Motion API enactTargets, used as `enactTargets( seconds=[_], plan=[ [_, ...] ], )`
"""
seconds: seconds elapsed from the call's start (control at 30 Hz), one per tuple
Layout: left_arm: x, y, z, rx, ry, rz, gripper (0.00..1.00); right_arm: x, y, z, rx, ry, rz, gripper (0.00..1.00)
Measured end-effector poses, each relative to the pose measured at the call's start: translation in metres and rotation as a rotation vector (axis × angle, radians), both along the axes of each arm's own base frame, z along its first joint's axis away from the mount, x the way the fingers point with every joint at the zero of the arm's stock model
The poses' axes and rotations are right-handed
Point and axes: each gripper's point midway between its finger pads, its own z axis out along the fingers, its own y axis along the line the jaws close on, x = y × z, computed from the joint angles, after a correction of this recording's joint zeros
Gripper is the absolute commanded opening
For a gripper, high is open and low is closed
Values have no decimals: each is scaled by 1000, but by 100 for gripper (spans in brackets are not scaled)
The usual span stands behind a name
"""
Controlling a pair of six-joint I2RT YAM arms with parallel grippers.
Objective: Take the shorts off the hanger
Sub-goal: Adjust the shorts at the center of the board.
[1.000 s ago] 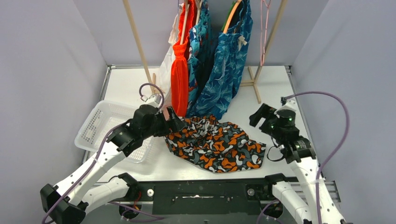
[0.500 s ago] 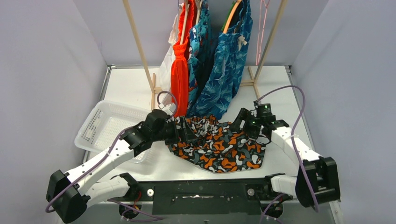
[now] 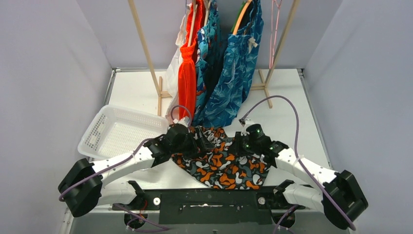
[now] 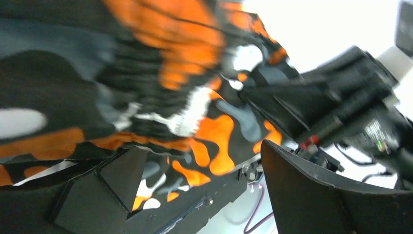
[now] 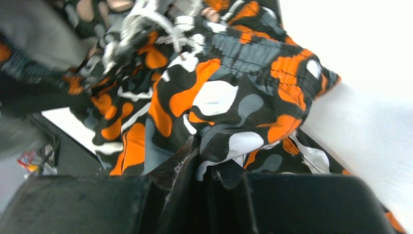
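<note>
The camouflage shorts (image 3: 225,165) lie bunched on the table between both arms, orange, black and white (image 4: 204,122) (image 5: 229,92). My left gripper (image 3: 202,141) is open at their left edge, its fingers (image 4: 102,187) wide apart with the fabric just beyond them. My right gripper (image 3: 238,146) is shut on a fold of the camouflage shorts (image 5: 207,163). Behind, the bright orange shorts (image 3: 186,78), the teal shark-print shorts (image 3: 208,48) and the blue patterned shorts (image 3: 234,73) hang on the rack. An orange hanger (image 3: 242,17) shows inside the blue pair.
A white mesh basket (image 3: 117,132) stands on the table's left side beside my left arm. The wooden rack's legs (image 3: 146,48) (image 3: 265,87) rise at the back. A pink hanger (image 3: 275,29) hangs bare at the right. Grey walls close in both sides.
Both arms swung inward onto the camouflage shorts. My right gripper closed on a fold of the fabric, and the shorts have shifted toward the table's front edge.
</note>
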Motion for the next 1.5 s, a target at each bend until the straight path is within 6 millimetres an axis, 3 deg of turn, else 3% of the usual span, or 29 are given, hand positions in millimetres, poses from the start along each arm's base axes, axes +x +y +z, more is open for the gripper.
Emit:
enactTargets(
  seconds=[0.13, 0.27, 0.5, 0.67, 0.7, 0.77, 0.9, 1.07, 1.3, 1.33, 1.4, 1.5],
  plan=[
    [-1, 2, -28, 9, 64, 71, 88, -21, 11, 7, 22, -126, 115, 5],
    [3, 1, -51, 67, 114, 110, 88, -37, 10, -8, 32, -153, 159, 5],
    [23, -3, -57, 189, 93, 183, 88, -45, 5, -23, 37, -151, 163, 10],
    [30, 10, -88, 317, 104, 242, 88, -58, 2, -39, 53, -115, 178, 11],
    [34, 5, -84, 321, 97, 244, 88, -61, 1, -43, 52, -103, 175, 13],
    [38, -5, -88, 358, 75, 235, 81, -63, 0, -44, 50, -95, 175, 16],
    [36, -24, -92, 442, 23, 201, 52, -62, 0, -41, 39, -96, 172, 22],
    [27, -24, -101, 510, -25, 186, 3, -50, -3, -29, 22, -139, 131, 33],
    [13, -4, -100, 528, -44, 173, 0, -37, -20, -21, -48, -163, 15, 48],
    [9, 1, -97, 530, -54, 165, 0, -34, -25, -19, -64, -169, -12, 55],
    [0, 9, -89, 519, -85, 144, 0, -27, -34, -13, -95, -182, -73, 68],
    [-9, 18, -66, 439, -151, 114, 0, -15, -46, 4, -115, -226, -164, 75]
  ],
)
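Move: Pinched in the right fingers, the shorts' right-hand part has its place about 6 cm back and 4 cm lower; the hanging blue shorts' hem is some 10 cm ahead and 6 cm left. From the open left hand, the waistband's left part lies roughly 3 cm ahead, 2 cm right and 10 cm below. The red shorts' hem hangs about 11 cm ahead and 9 cm left, the white basket some 38 cm left and 6 cm ahead. Dragging the still-pinched shorts back about 6 cm and down 4, the right hand then opens, lets go and withdraws forward, up and to its right. Meanwhile the left hand sinks some 10 cm and slightly forward, tipping about 30 degrees steeper, shuts on the waistband and draws it up, back and left a few centimetres. ##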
